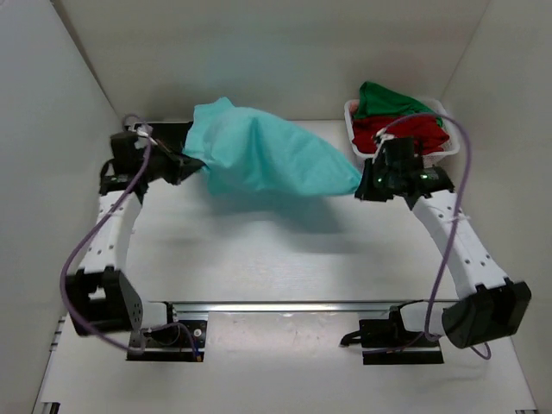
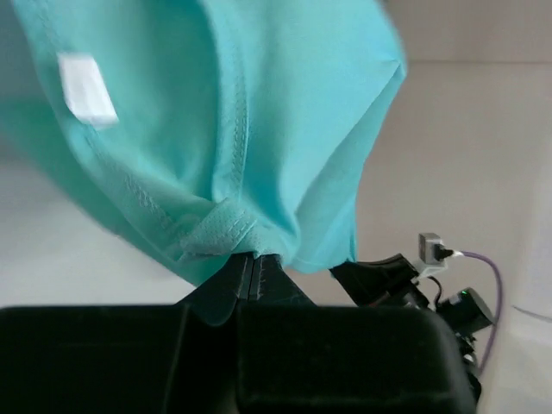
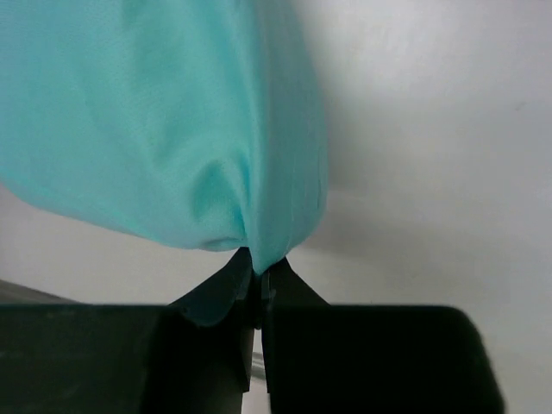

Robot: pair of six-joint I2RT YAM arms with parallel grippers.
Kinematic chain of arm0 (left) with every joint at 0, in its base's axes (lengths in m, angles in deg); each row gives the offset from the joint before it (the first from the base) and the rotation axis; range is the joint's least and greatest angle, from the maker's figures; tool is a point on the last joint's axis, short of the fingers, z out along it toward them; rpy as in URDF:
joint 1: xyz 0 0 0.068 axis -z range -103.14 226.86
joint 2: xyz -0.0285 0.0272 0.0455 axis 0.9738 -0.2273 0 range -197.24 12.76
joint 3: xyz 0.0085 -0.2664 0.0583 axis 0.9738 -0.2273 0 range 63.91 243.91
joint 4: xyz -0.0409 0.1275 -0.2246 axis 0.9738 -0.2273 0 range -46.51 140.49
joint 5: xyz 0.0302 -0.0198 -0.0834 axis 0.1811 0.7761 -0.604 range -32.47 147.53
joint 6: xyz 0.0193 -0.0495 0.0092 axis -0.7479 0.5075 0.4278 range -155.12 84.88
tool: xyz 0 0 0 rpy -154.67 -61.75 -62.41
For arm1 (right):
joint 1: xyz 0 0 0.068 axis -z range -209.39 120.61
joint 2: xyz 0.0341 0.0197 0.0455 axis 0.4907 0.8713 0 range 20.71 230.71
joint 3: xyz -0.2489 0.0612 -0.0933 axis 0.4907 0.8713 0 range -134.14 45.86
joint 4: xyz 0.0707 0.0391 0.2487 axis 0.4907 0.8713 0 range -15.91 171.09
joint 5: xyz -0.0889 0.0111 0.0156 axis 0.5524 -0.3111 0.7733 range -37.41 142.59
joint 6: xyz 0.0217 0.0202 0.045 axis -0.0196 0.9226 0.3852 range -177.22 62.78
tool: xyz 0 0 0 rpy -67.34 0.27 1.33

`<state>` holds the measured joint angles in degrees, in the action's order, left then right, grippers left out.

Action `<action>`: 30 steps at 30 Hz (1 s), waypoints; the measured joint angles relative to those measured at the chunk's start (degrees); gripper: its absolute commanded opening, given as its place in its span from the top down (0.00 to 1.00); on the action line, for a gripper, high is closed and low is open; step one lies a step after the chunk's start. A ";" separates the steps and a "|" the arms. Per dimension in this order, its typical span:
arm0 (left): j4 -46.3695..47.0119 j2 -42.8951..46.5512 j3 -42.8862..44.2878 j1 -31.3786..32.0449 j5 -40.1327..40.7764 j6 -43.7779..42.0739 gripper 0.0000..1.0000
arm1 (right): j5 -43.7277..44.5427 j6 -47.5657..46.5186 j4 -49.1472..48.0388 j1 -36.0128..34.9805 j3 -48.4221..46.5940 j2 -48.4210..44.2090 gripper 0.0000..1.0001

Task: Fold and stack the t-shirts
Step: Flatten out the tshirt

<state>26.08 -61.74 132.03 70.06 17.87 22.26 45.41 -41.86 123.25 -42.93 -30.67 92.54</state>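
A teal t-shirt point(image 1: 263, 155) hangs stretched in the air between both arms above the table's far half. My left gripper point(image 1: 194, 160) is shut on its left edge; in the left wrist view the jaws point(image 2: 250, 263) pinch a stitched hem, with the white neck label point(image 2: 86, 86) above. My right gripper point(image 1: 360, 185) is shut on the shirt's right corner, and the right wrist view shows the cloth point(image 3: 172, 129) bunched into the closed jaws point(image 3: 257, 269). A green t-shirt point(image 1: 388, 99) and a red t-shirt point(image 1: 405, 134) lie in the basket. A black one lies at the back left, partly hidden behind the left gripper and the teal shirt.
The white lattice basket point(image 1: 352, 121) stands at the back right corner, just behind the right gripper. White walls close the table on the left, back and right. A metal rail point(image 1: 285, 306) with both arm bases runs along the near edge.
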 measured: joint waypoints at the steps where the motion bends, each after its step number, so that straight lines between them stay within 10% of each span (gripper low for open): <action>1: 0.24 -2.14 -2.12 1.03 1.22 -1.07 0.79 | -0.83 0.31 -0.98 -0.07 4.17 1.22 1.00; 10: -3.82 -11.63 -25.38 -1.33 10.40 -10.51 0.44 | -4.28 0.63 -3.13 1.27 24.30 6.16 0.99; 30: -11.52 -2.91 -26.84 6.60 29.27 -21.24 0.41 | -6.19 -1.49 -6.49 3.52 25.14 5.88 1.00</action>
<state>14.57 -64.65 105.19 76.66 47.14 1.02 39.22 -43.35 116.76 -39.41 -5.54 98.42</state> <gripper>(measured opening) 0.602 0.014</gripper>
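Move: The t-shirt is held stretched in the air between both grippers; the table spot for the left hand's corner lies about 27 cm below and 13 back, straight in line, and the right's about 22 below, 6 back and 1 to its right. The black shirt lies 13 cm ahead, 10 left and 27 below the left hand; the basket is 21 ahead, 11 right and 18 below the right hand. Both hands swing down some 20 cm and back towards the table, left releasing the t-shirt, right still pinching. ##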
